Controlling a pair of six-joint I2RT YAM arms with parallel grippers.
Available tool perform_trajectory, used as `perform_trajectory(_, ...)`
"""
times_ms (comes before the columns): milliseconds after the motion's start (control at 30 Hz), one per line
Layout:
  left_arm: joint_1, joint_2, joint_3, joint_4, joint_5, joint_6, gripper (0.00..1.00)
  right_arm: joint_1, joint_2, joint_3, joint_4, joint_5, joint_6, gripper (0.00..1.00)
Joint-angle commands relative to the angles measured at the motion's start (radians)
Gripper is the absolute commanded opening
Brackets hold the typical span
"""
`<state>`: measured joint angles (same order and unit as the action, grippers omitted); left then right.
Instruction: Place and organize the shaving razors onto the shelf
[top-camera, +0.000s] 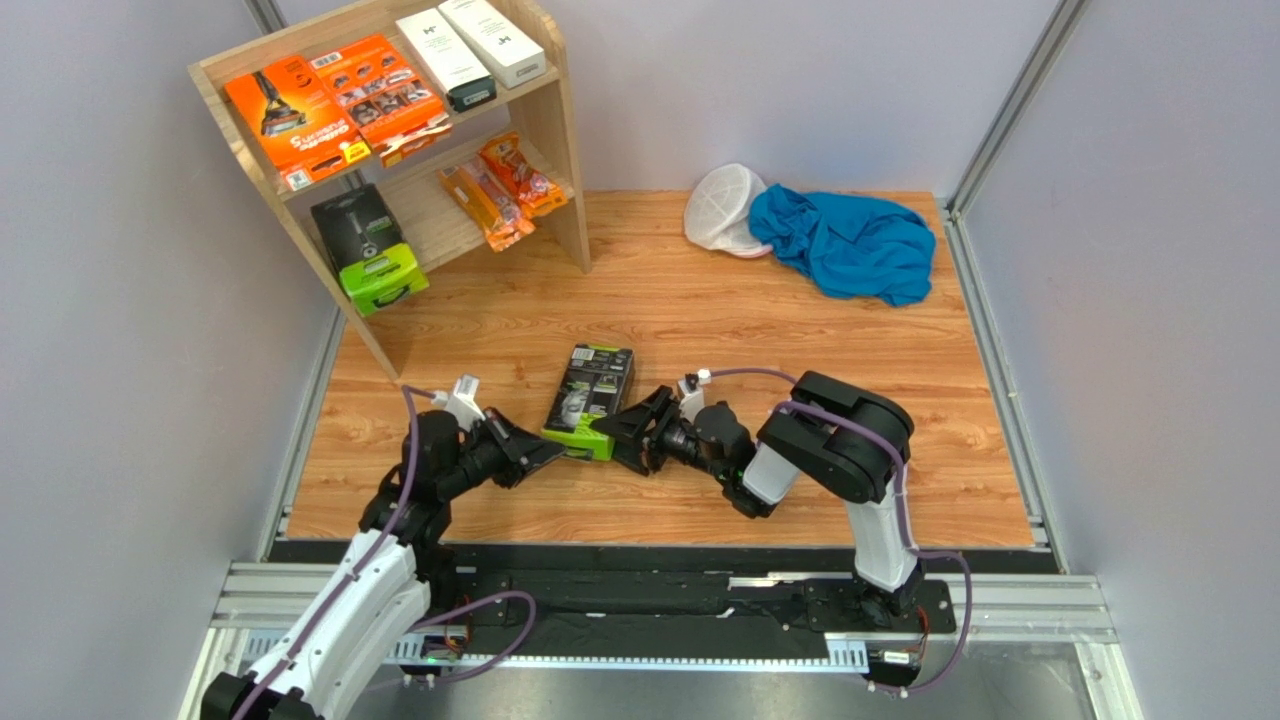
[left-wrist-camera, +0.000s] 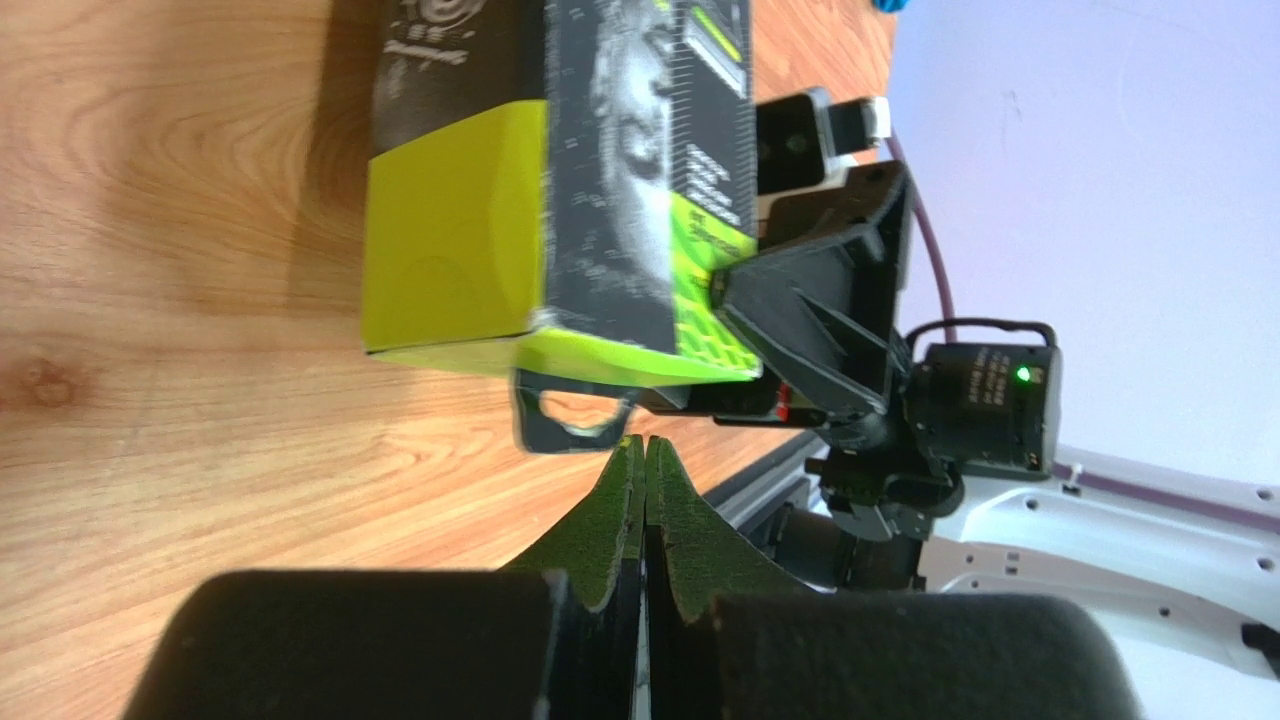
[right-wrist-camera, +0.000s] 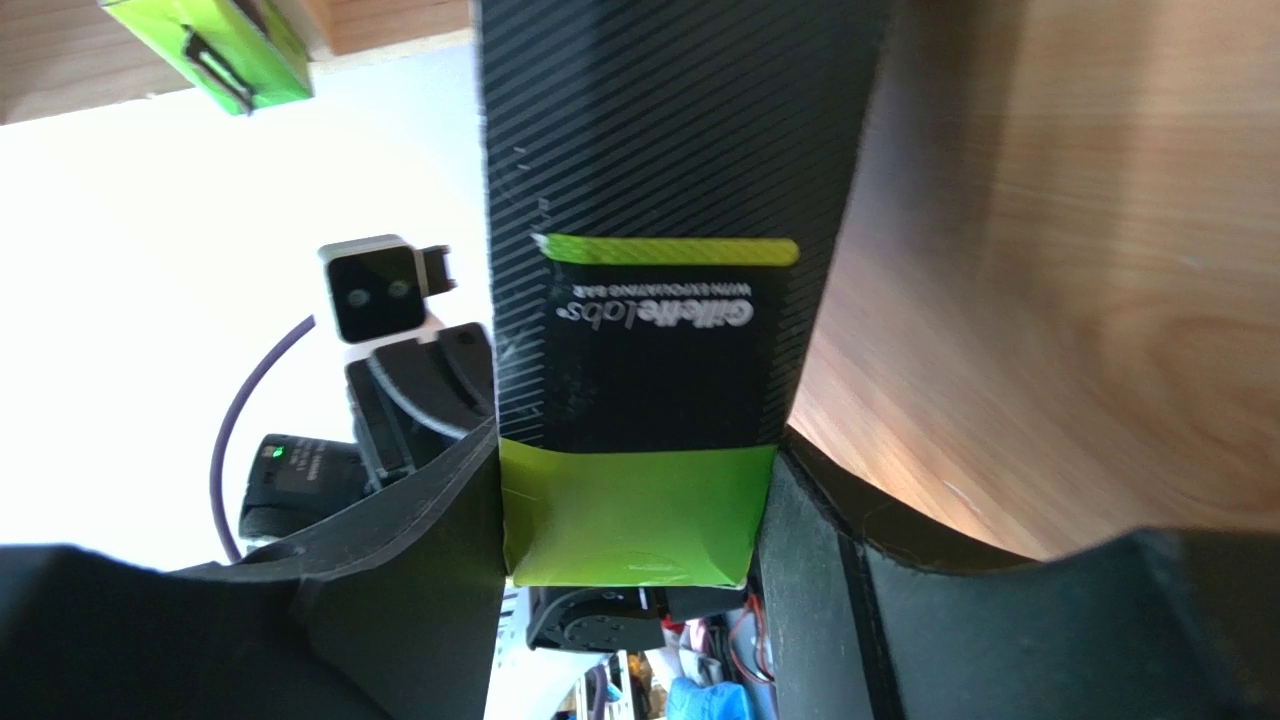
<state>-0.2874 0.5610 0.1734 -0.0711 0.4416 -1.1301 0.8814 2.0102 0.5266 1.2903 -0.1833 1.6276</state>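
Observation:
A black-and-lime-green razor pack (top-camera: 589, 393) is held up above the wooden floor between both arms. My right gripper (top-camera: 624, 435) is shut on its green end, with a finger pressed against each side of the pack (right-wrist-camera: 646, 300). My left gripper (top-camera: 544, 450) is shut and empty, its tips (left-wrist-camera: 646, 444) just below the green end of the pack (left-wrist-camera: 511, 195). The shelf (top-camera: 564, 120) stands at the back left. Its top tier holds two flat orange packs (top-camera: 301, 117) and two white boxes (top-camera: 445, 57). Its lower tier holds small orange packets (top-camera: 504, 188) and another black-and-green pack (top-camera: 365, 248).
A blue cloth (top-camera: 845, 240) and a white mesh cap (top-camera: 721, 207) lie at the back right of the floor. Grey walls close in both sides. A metal rail (top-camera: 676, 600) runs along the near edge by the arm bases.

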Motion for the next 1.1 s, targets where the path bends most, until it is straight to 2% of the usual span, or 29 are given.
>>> perform_trajectory(0, -0.004, -0.044, 0.043, -0.022, 0.043, 0.023, 0.0, -0.012, -0.018, -0.014, 0.218, 0.012, 0.005, 0.12)
perform_trajectory(33, -0.004, -0.052, 0.047, -0.03, 0.045, 0.038, 0.0, -0.013, -0.019, -0.014, 0.216, 0.007, 0.003, 0.07)
perform_trajectory(100, -0.004, -0.078, 0.084, -0.112, 0.033, 0.067, 0.02, -0.021, -0.027, -0.023, 0.218, -0.014, 0.005, 0.04)
perform_trajectory(200, -0.004, -0.111, 0.155, -0.24, -0.013, 0.138, 0.39, -0.033, -0.047, -0.046, 0.216, -0.042, -0.003, 0.0)
perform_trajectory(233, -0.004, -0.116, 0.17, -0.258, -0.02, 0.165, 0.58, -0.038, -0.053, -0.06, 0.215, -0.057, -0.009, 0.0)
perform_trajectory(300, -0.004, -0.11, 0.21, -0.291, -0.03, 0.187, 0.68, -0.054, -0.077, -0.079, 0.213, -0.099, -0.024, 0.0)
perform_trajectory(333, -0.004, -0.098, 0.221, -0.292, -0.026, 0.202, 0.77, -0.059, -0.09, -0.094, 0.208, -0.117, -0.032, 0.0)
perform_trajectory(533, -0.002, 0.089, 0.281, -0.223, 0.086, 0.277, 0.8, -0.104, -0.217, -0.109, 0.126, -0.329, -0.129, 0.0)
perform_trajectory(667, -0.002, 0.177, 0.311, -0.191, 0.14, 0.322, 0.82, -0.114, -0.333, -0.076, -0.032, -0.462, -0.213, 0.0)
perform_trajectory(833, 0.004, 0.183, 0.304, -0.135, 0.16, 0.31, 0.83, -0.116, -0.497, -0.03, -0.247, -0.573, -0.319, 0.0)
perform_trajectory(867, 0.007, 0.171, 0.284, -0.081, 0.178, 0.294, 0.83, -0.116, -0.554, -0.021, -0.334, -0.587, -0.36, 0.0)
perform_trajectory(967, 0.01, 0.155, 0.224, 0.058, 0.21, 0.216, 0.83, -0.116, -0.628, 0.012, -0.436, -0.646, -0.409, 0.0)
perform_trajectory(1067, 0.01, 0.14, 0.161, 0.212, 0.241, 0.141, 0.83, -0.114, -0.659, 0.033, -0.454, -0.7, -0.408, 0.0)
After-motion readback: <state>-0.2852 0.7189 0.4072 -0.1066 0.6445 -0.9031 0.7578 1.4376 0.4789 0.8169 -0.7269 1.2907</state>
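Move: Just ahead of both hands is the black-and-green razor box: its middle lies about 5 cm ahead, 4 cm right of and 3 cm below the closed left fingertips. The right hand already clamps the box's green near end, so the middle is about 4 cm ahead and 1 cm to its left, level with it. From the left hand, the shelved green box stands roughly 22 cm ahead, 20 cm left, 5 cm up, and the orange packs 27 cm ahead, 8 cm left, 5 cm up. Keeping its grip on the green end, the right hand first draws the box some 4 cm to the right, then lifts it about 10 cm while pulling back about 8 cm, swinging it some 25 degrees counter-clockwise and tipping its far end up. The left hand opens wide, rises 6 cm, dips about 3 cm and rises again, easing right and turning about 15 degrees clockwise to straddle the box's upper part without closing. ##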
